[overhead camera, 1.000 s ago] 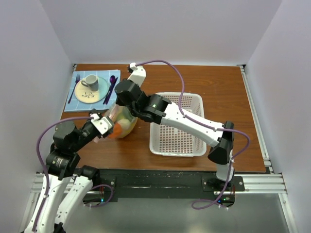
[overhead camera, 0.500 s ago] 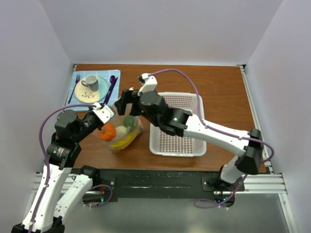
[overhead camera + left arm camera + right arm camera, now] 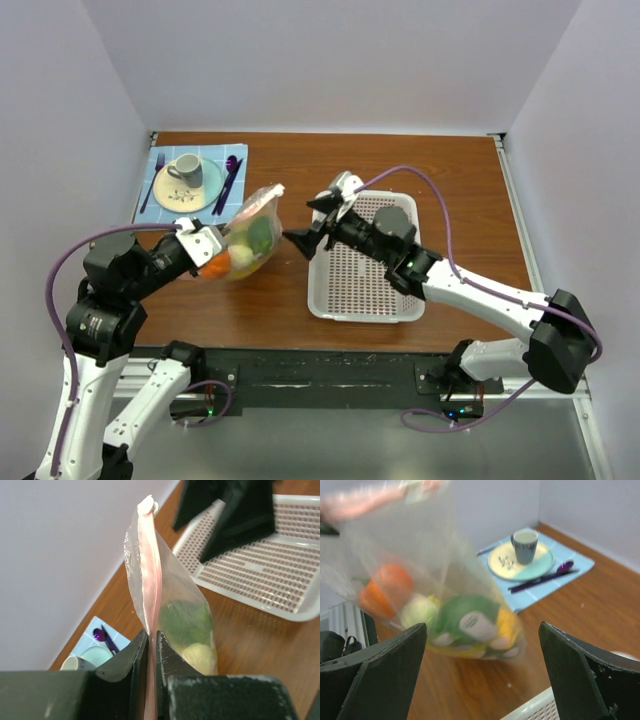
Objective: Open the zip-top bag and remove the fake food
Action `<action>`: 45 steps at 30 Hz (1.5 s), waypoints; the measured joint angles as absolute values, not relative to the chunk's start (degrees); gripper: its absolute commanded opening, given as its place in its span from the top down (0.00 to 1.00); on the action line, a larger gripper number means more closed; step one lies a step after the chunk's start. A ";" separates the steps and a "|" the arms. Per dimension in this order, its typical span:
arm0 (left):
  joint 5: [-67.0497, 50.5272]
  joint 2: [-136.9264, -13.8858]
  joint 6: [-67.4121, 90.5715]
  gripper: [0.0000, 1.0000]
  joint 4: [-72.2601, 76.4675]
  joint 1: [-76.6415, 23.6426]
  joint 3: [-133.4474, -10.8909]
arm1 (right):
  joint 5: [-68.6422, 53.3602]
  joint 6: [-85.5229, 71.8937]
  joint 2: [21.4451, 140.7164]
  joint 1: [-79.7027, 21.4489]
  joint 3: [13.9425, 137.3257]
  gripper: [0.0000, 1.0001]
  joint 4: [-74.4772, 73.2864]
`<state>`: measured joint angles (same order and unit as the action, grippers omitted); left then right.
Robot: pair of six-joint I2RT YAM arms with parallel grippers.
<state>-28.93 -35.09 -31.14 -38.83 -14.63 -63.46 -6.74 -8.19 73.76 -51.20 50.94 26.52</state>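
Observation:
The zip-top bag (image 3: 250,232) hangs tilted above the table, its pink zip strip (image 3: 149,570) running up and away from my left gripper (image 3: 206,252). That left gripper (image 3: 151,641) is shut on the strip's near end. The fake food (image 3: 462,620) lies bunched in the bag's low belly: an orange piece (image 3: 385,590), a pale round one, green and yellow pieces. My right gripper (image 3: 308,222) stands open just right of the bag, apart from it. In the right wrist view the right gripper (image 3: 482,675) has wide jaws with nothing between them, and the bag (image 3: 420,555) hangs ahead, blurred.
A white perforated basket (image 3: 360,313) sits right of centre, under the right arm. At the back left a blue mat (image 3: 152,210) holds a plate, a cup (image 3: 187,170) and purple cutlery (image 3: 230,180). White walls enclose the table on three sides.
My right gripper has opened, let go of the bag and drawn back to the right. The left gripper closed on the zip strip and raised the hanging bag a little.

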 measured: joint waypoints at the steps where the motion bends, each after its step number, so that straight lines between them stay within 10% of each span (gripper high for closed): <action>1: -30.09 -35.40 -31.79 0.99 -39.97 -14.63 -63.99 | -9.69 -8.34 73.76 -49.25 50.74 0.04 28.10; 25: -41.80 -42.11 -40.12 1.00 -58.89 -14.63 -73.23 | -43.79 -9.61 77.84 -42.41 53.98 0.14 36.86; 31: -42.26 -42.89 -40.14 1.00 -59.44 -14.63 -74.61 | -45.50 -14.26 81.23 -41.17 53.95 0.68 43.72; 36: -42.26 -43.13 -40.14 0.99 -59.68 -14.63 -74.78 | -48.42 -22.09 86.94 -40.93 54.26 0.81 52.05; 40: -41.87 -42.87 -40.01 0.40 -59.46 -14.63 -74.74 | -51.29 -30.74 90.65 -40.51 54.26 0.98 61.93; 45: -39.77 -39.57 -38.22 0.12 -53.74 -14.63 -71.79 | -54.48 -42.26 94.35 -40.07 54.33 0.98 69.87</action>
<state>-39.77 -39.57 -38.22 -53.74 -14.63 -71.79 -54.48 -42.26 94.35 -40.07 54.33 69.87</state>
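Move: My left hand still holds the bag by its zip strip. The zip's free white end lies about 7 cm ahead of and 8 cm to the right of that hand, level with it. From my open right hand it is roughly 3 cm ahead, 5 cm left and 5 cm above. Inside the bag, the green vegetable sits 8 cm left of my right hand and 6 cm below; the tray lies some 14 cm right, 2 cm ahead and 22 cm down. I lift my open right hand about 5 cm beside the bag, then draw it back and lower it again, swinging it some 40 degrees counter-clockwise. Easing left, its fingers shut on the film beside the zip's white end. Meanwhile my left hand carries the strip about 4 cm back, dipping and tipping slightly down, holds still, then opens and lets go. ##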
